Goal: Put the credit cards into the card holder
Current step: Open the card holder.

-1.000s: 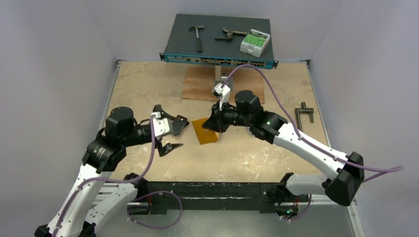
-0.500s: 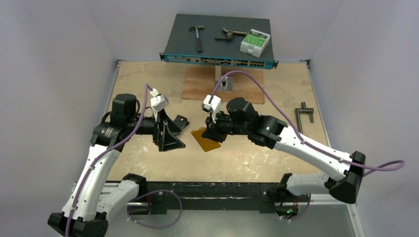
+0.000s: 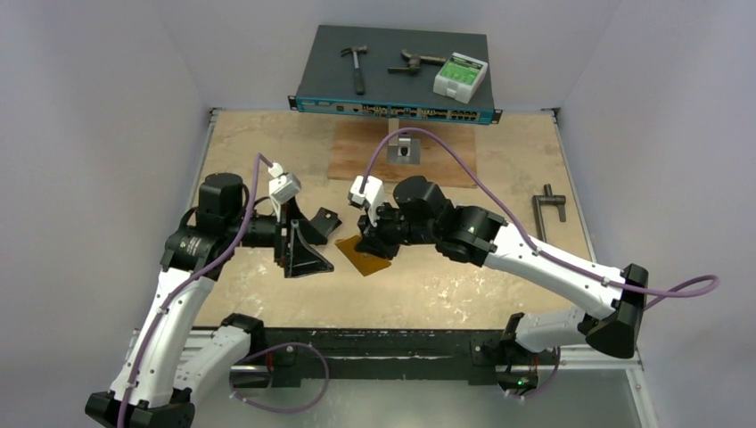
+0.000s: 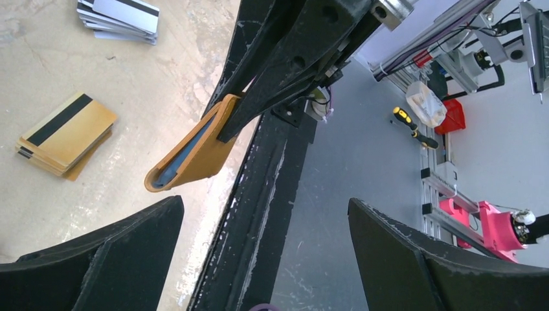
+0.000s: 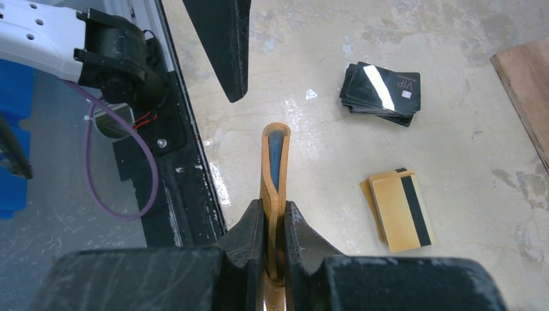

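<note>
My right gripper (image 5: 275,210) is shut on the bottom edge of the orange card holder (image 5: 275,162) and holds it on edge above the table, folded, with its blue-grey inside showing. In the top view this gripper (image 3: 376,239) holds the holder (image 3: 364,260) at the table's middle. The left wrist view shows the holder (image 4: 188,152) ahead of my left gripper (image 4: 264,204), which is open, empty and apart from it. A stack of yellow-orange credit cards (image 5: 398,210) with black stripes lies on the table beside a dark, glossy stack of cards (image 5: 382,94). The yellow-orange stack also shows in the left wrist view (image 4: 65,133), (image 4: 120,16).
A network switch (image 3: 392,76) at the back carries a hammer (image 3: 357,67), a plier-like tool (image 3: 414,61) and a green-white box (image 3: 461,76). A wooden board (image 3: 357,160) lies before it. A metal tool (image 3: 548,207) lies at the right. The black front rail (image 3: 383,343) runs along the near edge.
My right gripper has carried the card holder toward the front. My left wrist has rolled, so its open fingers now point toward the front.
</note>
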Available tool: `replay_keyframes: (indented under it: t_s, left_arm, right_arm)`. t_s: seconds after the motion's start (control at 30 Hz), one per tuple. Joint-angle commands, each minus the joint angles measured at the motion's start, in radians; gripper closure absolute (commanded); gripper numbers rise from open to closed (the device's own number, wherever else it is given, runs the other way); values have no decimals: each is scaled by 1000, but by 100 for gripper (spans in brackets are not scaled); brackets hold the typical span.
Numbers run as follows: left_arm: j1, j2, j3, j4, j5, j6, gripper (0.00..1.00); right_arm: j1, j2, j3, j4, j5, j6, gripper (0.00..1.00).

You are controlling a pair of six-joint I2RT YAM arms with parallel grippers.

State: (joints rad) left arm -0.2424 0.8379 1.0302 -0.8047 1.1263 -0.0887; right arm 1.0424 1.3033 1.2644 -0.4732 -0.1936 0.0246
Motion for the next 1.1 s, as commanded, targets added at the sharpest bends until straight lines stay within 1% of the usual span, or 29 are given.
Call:
replay_keyframes:
  t_s: [0.0,0.07,0.2,0.3,0.47,0.53,0.6,0.67,0.77,0.8,0.83,0.87,0.9,0.93,0.97,1.03,1.07]
  left_arm:
    - [8,-26,-4,-25,-16,111,0]
    - [9,-14,7,-63,-32,193,0]
    - [9,12,12,-73,-55,216,0]
    - [9,26,-4,-29,-7,170,0]
    - [8,48,-44,20,134,98,0]
    - [8,33,-65,61,170,41,3]
    - [8,17,-70,90,202,26,8]
    - [8,7,-69,79,215,30,18]
    - [8,10,-47,-3,217,117,42]
    - [8,13,-41,-15,217,129,51]
    - [8,15,-36,-18,217,130,65]
    - [8,16,-33,-20,211,131,72]
    - [8,18,-30,-22,201,130,86]
    - [8,18,-30,-24,193,133,93]
    - [8,17,-30,-25,183,135,99]
    - [8,8,-31,-12,162,121,100]
    - [8,0,-32,3,142,105,100]
  right_arm:
    - [6,-33,80,-12,-72,-19,100]
    - [8,-39,93,-31,-117,-18,100]
    - [8,-68,90,-21,-198,-20,100]
    - [8,-67,92,9,-210,-14,100]
    - [13,-22,120,78,-242,1,100]
    - [27,7,145,87,-230,-6,100]
    - [38,36,165,85,-206,-19,100]
    - [41,43,177,86,-201,-19,100]
    - [47,40,183,84,-206,-19,100]
    - [48,40,187,79,-207,-19,100]
    - [48,43,192,71,-211,-19,100]
    - [49,45,196,64,-209,-20,100]
    - [49,48,198,57,-205,-34,100]
    - [50,48,202,55,-199,-47,100]
    - [50,51,204,51,-195,-47,100]
    - [50,56,217,48,-170,-37,98]
    - [50,58,224,47,-136,-34,84]
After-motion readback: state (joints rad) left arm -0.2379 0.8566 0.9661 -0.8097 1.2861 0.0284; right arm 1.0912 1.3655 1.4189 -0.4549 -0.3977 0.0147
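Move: Hanging shut from the right fingers, the card holder has its middle about 7 cm to the right of the open left hand, 2 cm farther out and 5 cm lower. The left fingertips wait some 8 cm to the right hand's left, 3 cm back and 4 cm up. From the left hand, the gold cards lie about 10 cm ahead and 10 cm right, the black cards 13 cm ahead and 3 cm left, both some 27 cm below. Keeping its grip, the right hand lifts the card holder about 5 cm while drawing it back and to the left some 4 cm each, turning about 15 degrees counter-clockwise, towards the left fingers. The left hand, open at first, sinks a couple of centimetres, edges out, then comes back about 2.5 cm and closes, pinching the holder's near edge. ##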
